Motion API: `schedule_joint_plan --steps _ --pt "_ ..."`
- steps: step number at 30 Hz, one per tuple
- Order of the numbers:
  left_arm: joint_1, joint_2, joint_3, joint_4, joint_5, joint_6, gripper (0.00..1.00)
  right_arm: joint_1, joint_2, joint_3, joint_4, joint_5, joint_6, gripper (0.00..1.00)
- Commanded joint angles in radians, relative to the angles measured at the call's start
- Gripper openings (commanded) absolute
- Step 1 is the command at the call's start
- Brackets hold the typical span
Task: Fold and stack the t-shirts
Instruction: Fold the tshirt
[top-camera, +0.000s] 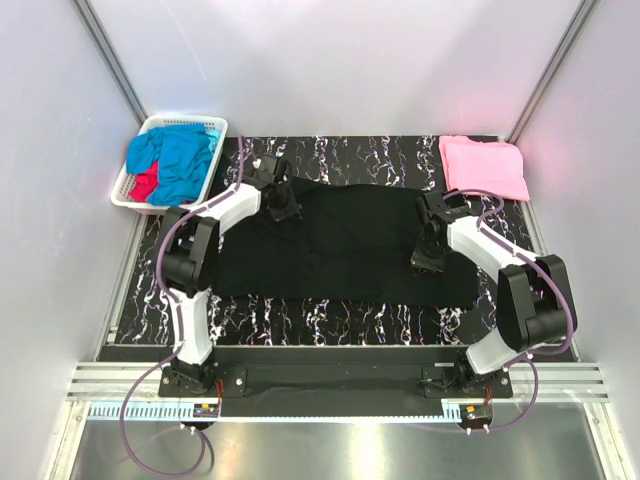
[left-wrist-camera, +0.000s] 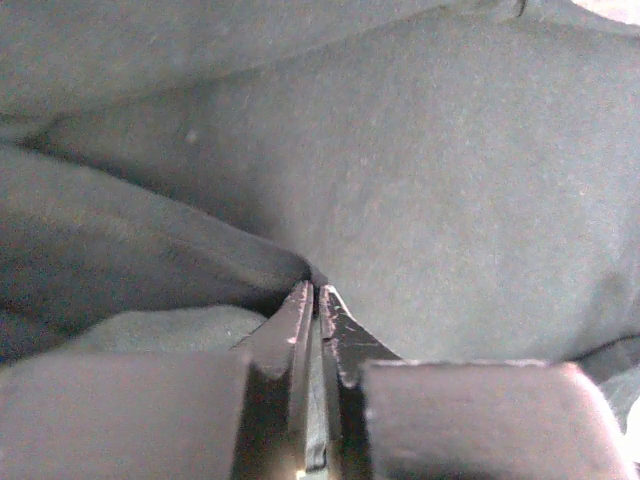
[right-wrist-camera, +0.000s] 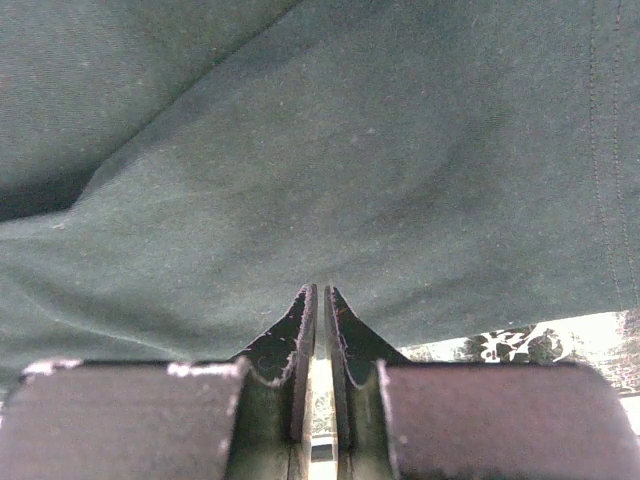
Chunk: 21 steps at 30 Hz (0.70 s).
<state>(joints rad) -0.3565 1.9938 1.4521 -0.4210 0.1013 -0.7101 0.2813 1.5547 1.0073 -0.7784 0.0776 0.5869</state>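
A large black t-shirt (top-camera: 350, 240) lies spread across the middle of the table. My left gripper (top-camera: 281, 208) is down on its far left part. In the left wrist view the jaws (left-wrist-camera: 316, 288) stand almost together, pinching a raised fold of the black t-shirt (left-wrist-camera: 450, 200) at their tips. My right gripper (top-camera: 427, 260) is on the shirt's near right part. There the jaws (right-wrist-camera: 320, 290) show only a thin slit and stand over the cloth (right-wrist-camera: 300, 150) close to its edge. A folded pink t-shirt (top-camera: 485, 167) lies at the back right. Blue (top-camera: 180, 160) and red (top-camera: 147, 186) t-shirts lie bunched in the basket.
A white slotted basket (top-camera: 185, 122) stands at the back left corner. The table top (top-camera: 330, 310) is black marble pattern with white veins; a strip of it shows past the shirt's edge (right-wrist-camera: 520, 345). Grey walls close in on both sides.
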Motion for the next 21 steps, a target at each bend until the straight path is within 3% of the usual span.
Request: schedule_joint_plan --steps 1,5,12,18,21 --pt "0.002 0.036 0.068 0.039 0.008 0.023 0.15 0.01 0.013 0.034 0.021 0.008 -0.012 0.13" --pt "0.004 0.013 0.057 0.027 -0.032 0.038 0.64 0.009 0.008 0.031 0.028 0.004 -0.012 0.13" --pt "0.004 -0.202 -0.087 0.048 -0.143 0.067 0.81 0.009 -0.008 0.025 0.036 0.002 -0.018 0.13" --pt "0.004 -0.386 -0.217 0.047 -0.186 0.084 0.85 0.009 -0.044 0.007 0.054 0.016 -0.015 0.17" --pt "0.004 -0.432 -0.265 -0.031 -0.209 0.071 0.85 0.01 -0.042 0.013 0.053 0.031 -0.016 0.17"
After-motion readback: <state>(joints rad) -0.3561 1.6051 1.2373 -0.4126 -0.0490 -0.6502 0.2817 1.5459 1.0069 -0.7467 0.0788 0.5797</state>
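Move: The left hand, out over the black t-shirt's far-left part, still pinches a fold of it; the spot where this fold is to lie is directly beneath, about 2 cm down. The t-shirt's far edge is some 8 cm straight ahead, and the white basket about 28 cm to the left and 12 cm farther out. From the right hand, low over the t-shirt's right part, that fold lies about 31 cm left and 14 cm ahead, 1 cm lower. Letting go of the pinched t-shirt fold, the left fingers open from nearly shut to wide while the hand first dips about 1 cm onto the cloth. It then lifts away, rising nearly 10 cm from that low point and drawing back and left some 4 cm each, the fingertips tilting a little forward. The right hand stays low on the t-shirt's right part, almost still, its fingers nearly closed. ##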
